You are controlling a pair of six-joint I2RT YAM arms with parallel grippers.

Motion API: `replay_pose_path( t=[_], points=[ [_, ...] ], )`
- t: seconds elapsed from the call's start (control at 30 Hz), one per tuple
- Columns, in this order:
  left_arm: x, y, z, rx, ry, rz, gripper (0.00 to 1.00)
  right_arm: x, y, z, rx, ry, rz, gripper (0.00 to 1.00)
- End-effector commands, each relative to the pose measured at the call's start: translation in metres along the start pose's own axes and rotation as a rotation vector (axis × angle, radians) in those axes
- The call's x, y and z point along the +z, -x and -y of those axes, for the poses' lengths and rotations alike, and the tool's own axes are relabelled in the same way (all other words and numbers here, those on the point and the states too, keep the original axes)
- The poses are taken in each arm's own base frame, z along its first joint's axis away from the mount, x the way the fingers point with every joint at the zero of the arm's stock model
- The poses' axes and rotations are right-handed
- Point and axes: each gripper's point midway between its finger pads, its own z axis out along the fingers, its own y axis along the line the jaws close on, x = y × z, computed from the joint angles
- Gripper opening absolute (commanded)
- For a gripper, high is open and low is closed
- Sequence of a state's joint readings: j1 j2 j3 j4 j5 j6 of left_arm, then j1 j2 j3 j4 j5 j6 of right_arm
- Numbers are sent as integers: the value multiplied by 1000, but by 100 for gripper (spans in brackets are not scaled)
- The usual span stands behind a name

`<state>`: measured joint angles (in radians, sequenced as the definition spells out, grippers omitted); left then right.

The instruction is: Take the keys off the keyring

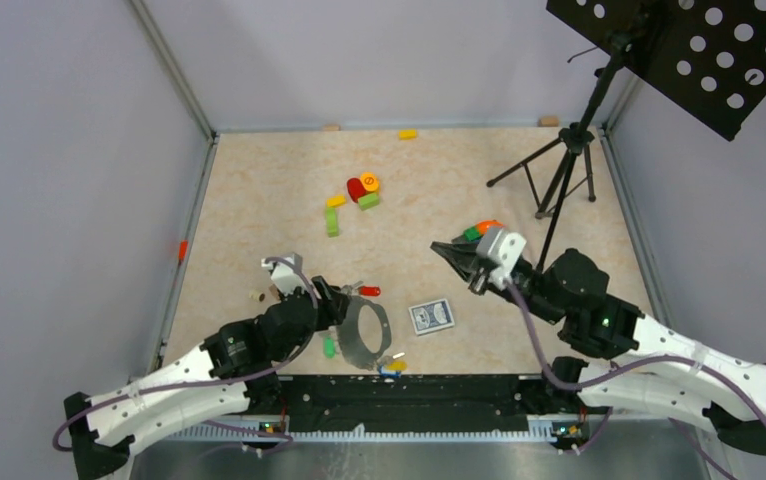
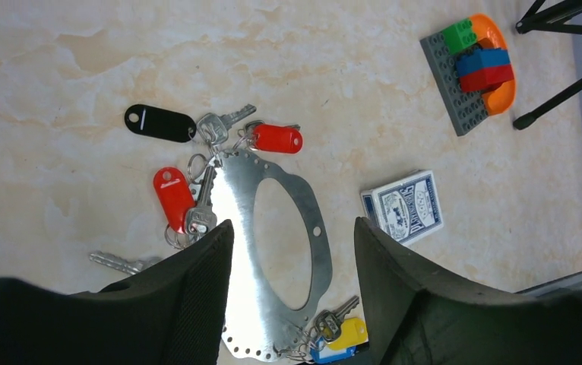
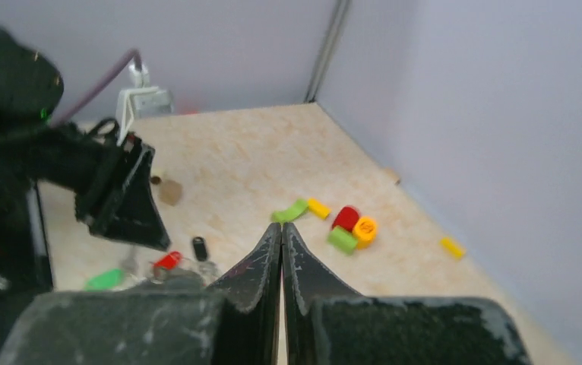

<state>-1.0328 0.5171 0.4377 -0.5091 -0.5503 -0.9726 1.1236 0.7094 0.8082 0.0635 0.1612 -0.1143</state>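
Note:
The keyring is a flat grey metal loop lying on the table, also seen as the keyring from above. Keys hang at its far end with red tags and a black tag. At its near end are a yellow tag and a blue one. My left gripper is open well above the table, by the ring's far left end, holding nothing. One key with a green tag lies to the left. My right gripper is shut and empty, raised to the right of the ring.
A playing-card box lies right of the ring. A brick assembly with an orange arch sits beyond it. Loose coloured blocks lie mid-table, and a tripod stands at the back right. Walls close in three sides.

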Motion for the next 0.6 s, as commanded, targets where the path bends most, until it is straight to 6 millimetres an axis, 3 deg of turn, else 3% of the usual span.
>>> replay_pose_path(
  t=[0.0, 0.13, 0.27, 0.37, 0.57],
  points=[
    [-7, 25, 11, -20, -52, 93, 63, -11, 42, -33, -735, 347, 146, 0],
    [-12, 33, 11, -19, -88, 138, 61, -35, 78, -66, -894, 573, 293, 0],
    [-15, 39, 12, -3, -113, 174, 61, -65, 112, -97, -931, 730, 521, 0],
    [-17, 45, 15, 19, -142, 202, 61, -70, 119, -101, -1001, 731, 600, 0],
    [-19, 50, 19, 63, -166, 229, 62, -55, 119, -81, -1178, 631, 535, 0]
  ],
)
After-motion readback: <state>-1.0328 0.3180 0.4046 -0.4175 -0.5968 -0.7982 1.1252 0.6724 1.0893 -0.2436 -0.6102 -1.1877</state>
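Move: The keyring's grey metal plate lies on the table roughly 13 cm below the open left hand, about 3 cm to its right and 1 cm back. A red tag sits about 9 cm ahead and 5 cm right of that hand, and a green one some 5 cm back and 4 cm left. From the right hand the plate is about 14 cm left, 1 cm back and 37 cm down; the card box is nearly below, 3 cm ahead. Empty and shut, the right hand heads away from the keyring, back towards its base by some 12 cm and up 9, then stops; meanwhile its fingers swing counter-clockwise from forward-left to nearly straight left, with a strong wrist roll. The left hand lifts clear above the plate by about 4 cm, its tips rising some 10 degrees and its fingers staying apart. ##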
